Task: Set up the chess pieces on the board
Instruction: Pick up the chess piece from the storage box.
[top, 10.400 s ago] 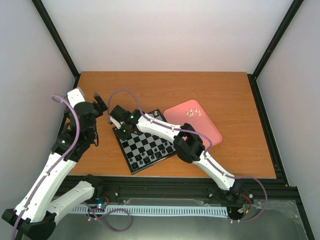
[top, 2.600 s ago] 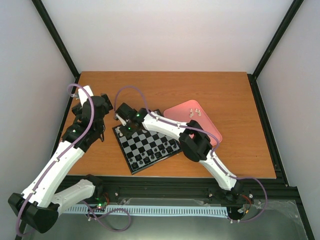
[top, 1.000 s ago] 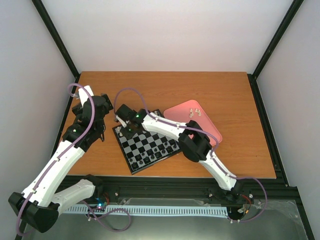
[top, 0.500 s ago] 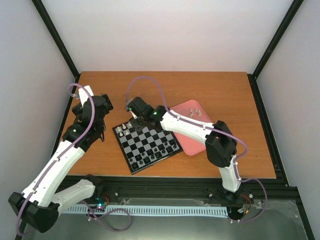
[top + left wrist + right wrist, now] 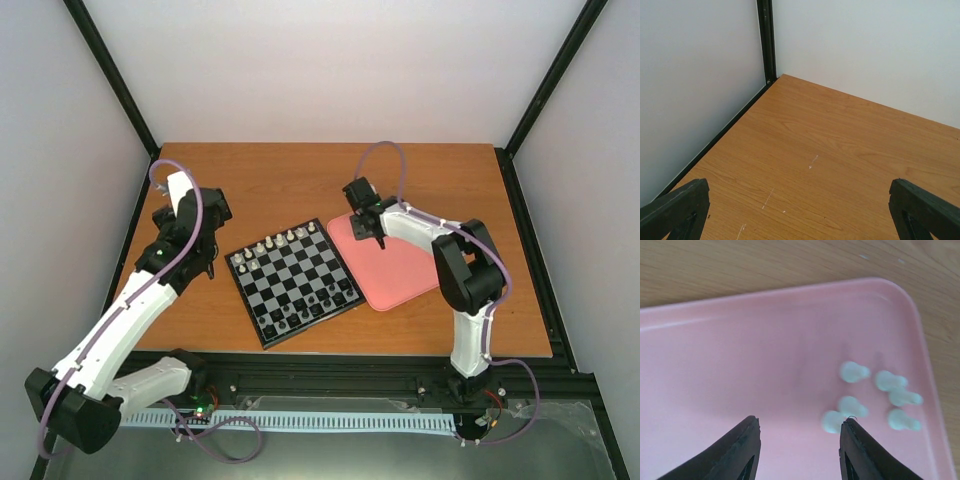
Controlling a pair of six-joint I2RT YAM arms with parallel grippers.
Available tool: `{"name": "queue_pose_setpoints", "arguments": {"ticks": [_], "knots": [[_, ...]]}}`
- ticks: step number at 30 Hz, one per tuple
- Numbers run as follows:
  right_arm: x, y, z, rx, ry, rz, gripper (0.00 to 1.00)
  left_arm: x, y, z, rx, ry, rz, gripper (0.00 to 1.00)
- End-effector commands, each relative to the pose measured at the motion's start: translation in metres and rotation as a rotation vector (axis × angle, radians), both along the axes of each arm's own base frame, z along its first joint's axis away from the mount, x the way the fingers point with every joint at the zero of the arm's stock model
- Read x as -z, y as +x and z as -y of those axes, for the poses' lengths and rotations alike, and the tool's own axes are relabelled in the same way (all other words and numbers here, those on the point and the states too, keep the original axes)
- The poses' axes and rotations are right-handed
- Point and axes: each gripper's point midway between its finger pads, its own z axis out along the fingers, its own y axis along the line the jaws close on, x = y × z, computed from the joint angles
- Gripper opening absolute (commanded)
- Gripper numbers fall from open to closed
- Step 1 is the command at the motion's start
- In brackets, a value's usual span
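The board (image 5: 293, 282) lies tilted on the table. A row of white chess pieces (image 5: 275, 243) stands along its far edge, and dark pieces (image 5: 305, 306) stand near its near edge. Several more white chess pieces (image 5: 854, 372) stand upright in the pink tray (image 5: 740, 340). My right gripper (image 5: 800, 423) hovers open just above the tray, its right fingertip (image 5: 849, 426) beside one standing piece (image 5: 832, 421), and nothing is between the jaws. In the top view the right gripper (image 5: 371, 225) covers those pieces. My left gripper (image 5: 797, 200) is open over bare wood, left of the board.
The pink tray (image 5: 395, 270) sits right of the board, almost touching it. White walls and black frame posts (image 5: 766, 40) close off the back and sides of the wooden table (image 5: 840, 140). The left gripper (image 5: 214, 209) hangs near the left edge.
My right gripper has swung from the board's far left corner rightwards to the pink tray and opened. The left arm has shifted slightly.
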Motion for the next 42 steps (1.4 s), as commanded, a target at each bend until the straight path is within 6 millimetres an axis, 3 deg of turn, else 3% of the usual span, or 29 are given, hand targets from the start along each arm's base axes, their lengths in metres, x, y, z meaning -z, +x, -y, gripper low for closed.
{"name": "queue_pose_setpoints", "arguments": {"ticks": [1,9,15,18,21,31,42], "knots": [[-0.017,0.012,0.029,0.110,0.031,0.079,0.44,-0.011,0.009,0.002,-0.012,-0.019,0.028,1.00],[0.001,0.018,0.066,0.192,0.028,0.057,0.43,-0.006,0.022,0.008,-0.006,-0.019,0.021,1.00],[0.008,0.021,0.061,0.175,0.044,0.035,0.41,-0.003,0.024,0.009,-0.007,-0.013,0.017,1.00],[0.009,0.018,0.058,0.160,0.064,0.022,0.31,-0.002,0.026,0.010,-0.006,-0.012,0.011,1.00],[0.009,0.014,0.053,0.141,0.094,0.009,0.27,-0.001,0.027,0.011,-0.002,-0.013,0.007,1.00],[0.027,0.012,0.047,0.124,0.100,-0.036,0.20,0.000,0.026,0.011,-0.003,-0.014,0.005,1.00],[0.034,0.011,0.051,0.132,0.076,-0.053,0.14,0.001,0.027,0.011,-0.003,-0.017,0.005,1.00]]}}
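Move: The pawn that the right hand will close on stands in the pink tray about 5 cm to its right, 1 cm ahead and 5 cm below. A second pawn is about 2 cm right of that pawn and 2 cm farther out. Another stands some 5 cm beyond it and 1 cm right, and a cluster of three about 6 cm right and 4 cm out. From the left hand the target pawn lies roughly 48 cm right, 10 cm ahead, 29 cm below. No contact shows yet: the right hand heads right across the tray, overshoots slightly past 6 cm, eases back to about 5 cm, and sinks some 3.5 cm, mostly early and late, bringing its fingertips to either side of the nearest pawn's head. Meanwhile it yaws clockwise under 10 degrees and narrows its fingers to a small gap. The left hand, empty and open, drifts about 3 cm forward and down. ##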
